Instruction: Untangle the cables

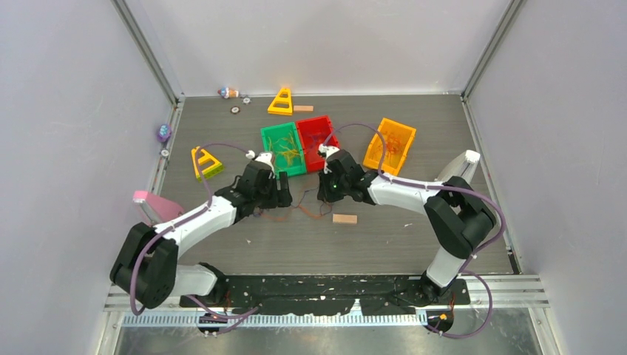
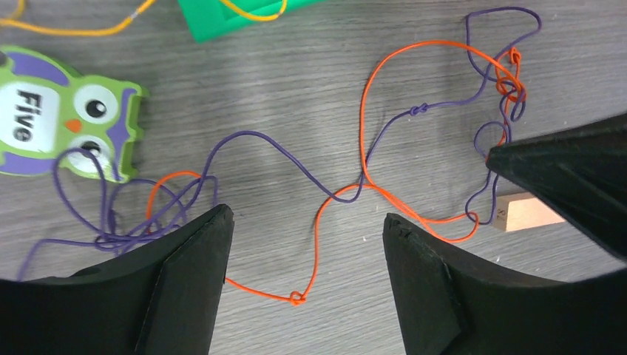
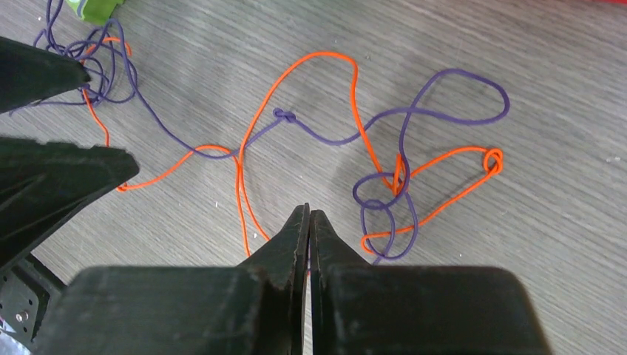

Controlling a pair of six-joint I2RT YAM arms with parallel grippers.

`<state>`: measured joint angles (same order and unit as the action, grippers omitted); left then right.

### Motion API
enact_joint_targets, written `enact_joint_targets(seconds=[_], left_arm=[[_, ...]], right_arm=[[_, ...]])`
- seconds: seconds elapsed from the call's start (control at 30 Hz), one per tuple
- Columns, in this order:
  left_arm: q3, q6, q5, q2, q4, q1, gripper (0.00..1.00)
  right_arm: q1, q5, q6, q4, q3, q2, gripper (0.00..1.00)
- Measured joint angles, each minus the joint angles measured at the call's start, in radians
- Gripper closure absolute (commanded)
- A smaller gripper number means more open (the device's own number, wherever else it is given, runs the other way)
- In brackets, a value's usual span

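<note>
The cables lie on the grey table as a loose tangle of one orange strand (image 2: 362,126) and one purple strand (image 2: 251,137), small between the two arms in the top view (image 1: 296,211). My left gripper (image 2: 303,218) is open just above them, with a knot of the orange strand between its fingers, touching neither. My right gripper (image 3: 309,209) is shut, and orange (image 3: 318,55) and purple (image 3: 458,74) strands run in under its closed tips. A knotted cluster of both colours lies just right of those tips. In the top view both grippers, left (image 1: 281,198) and right (image 1: 325,194), face each other closely.
A green owl block marked "Five" (image 2: 52,111) lies on the left end of the tangle. A small wooden block (image 2: 521,211) sits by the right gripper. Green (image 1: 283,148), red (image 1: 316,137) and orange (image 1: 390,144) bins holding more strands stand behind. Two yellow triangles (image 1: 281,102) (image 1: 205,163) lie further out.
</note>
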<state>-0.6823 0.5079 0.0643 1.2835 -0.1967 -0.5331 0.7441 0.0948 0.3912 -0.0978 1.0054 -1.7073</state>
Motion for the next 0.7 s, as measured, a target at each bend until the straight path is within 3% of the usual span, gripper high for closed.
enact_joint_targets(seconds=[0.23, 0.27, 0.37, 0.53, 0.7], left_arm=[[-0.019, 0.28, 0.009, 0.111, 0.011, 0.011, 0.39], [-0.029, 0.313, 0.018, 0.134, 0.012, 0.011, 0.48], [-0.064, 0.395, 0.043, 0.218, 0.021, 0.011, 0.99], [-0.102, 0.454, 0.055, 0.307, 0.073, 0.012, 1.0], [-0.1, 0.37, 0.101, 0.201, 0.017, 0.012, 1.0]], right_arm=[[0.0, 0.005, -0.001, 0.017, -0.041, 0.041, 0.95], [0.0, 0.006, 0.0, 0.021, -0.042, 0.042, 0.95], [0.0, 0.01, 0.0, 0.037, -0.053, 0.05, 0.95], [-0.005, -0.008, 0.001, 0.024, -0.091, 0.095, 0.95], [-0.103, -0.056, 0.006, -0.037, -0.152, 0.22, 0.95]])
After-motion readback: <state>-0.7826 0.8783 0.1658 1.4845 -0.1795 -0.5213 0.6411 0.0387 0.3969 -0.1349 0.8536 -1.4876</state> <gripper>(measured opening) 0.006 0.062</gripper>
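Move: The purple strand between the left tangle and its knot lies about 3 cm ahead of the left hand, 2 cm to its right and 5 cm below. Also low: the purple tangle is level with the hand, some 5 cm left; the owl block is 6 cm ahead and 7 cm left. The orange-purple cluster lies 5 cm ahead and 12 cm right. From the right hand, the strand is roughly 9 cm left, 1 cm ahead and 3 cm below. Left hand dips about 5 cm and forward, pinches the purple strand, then rises; shut right hand withdraws about 6 cm rightward. ##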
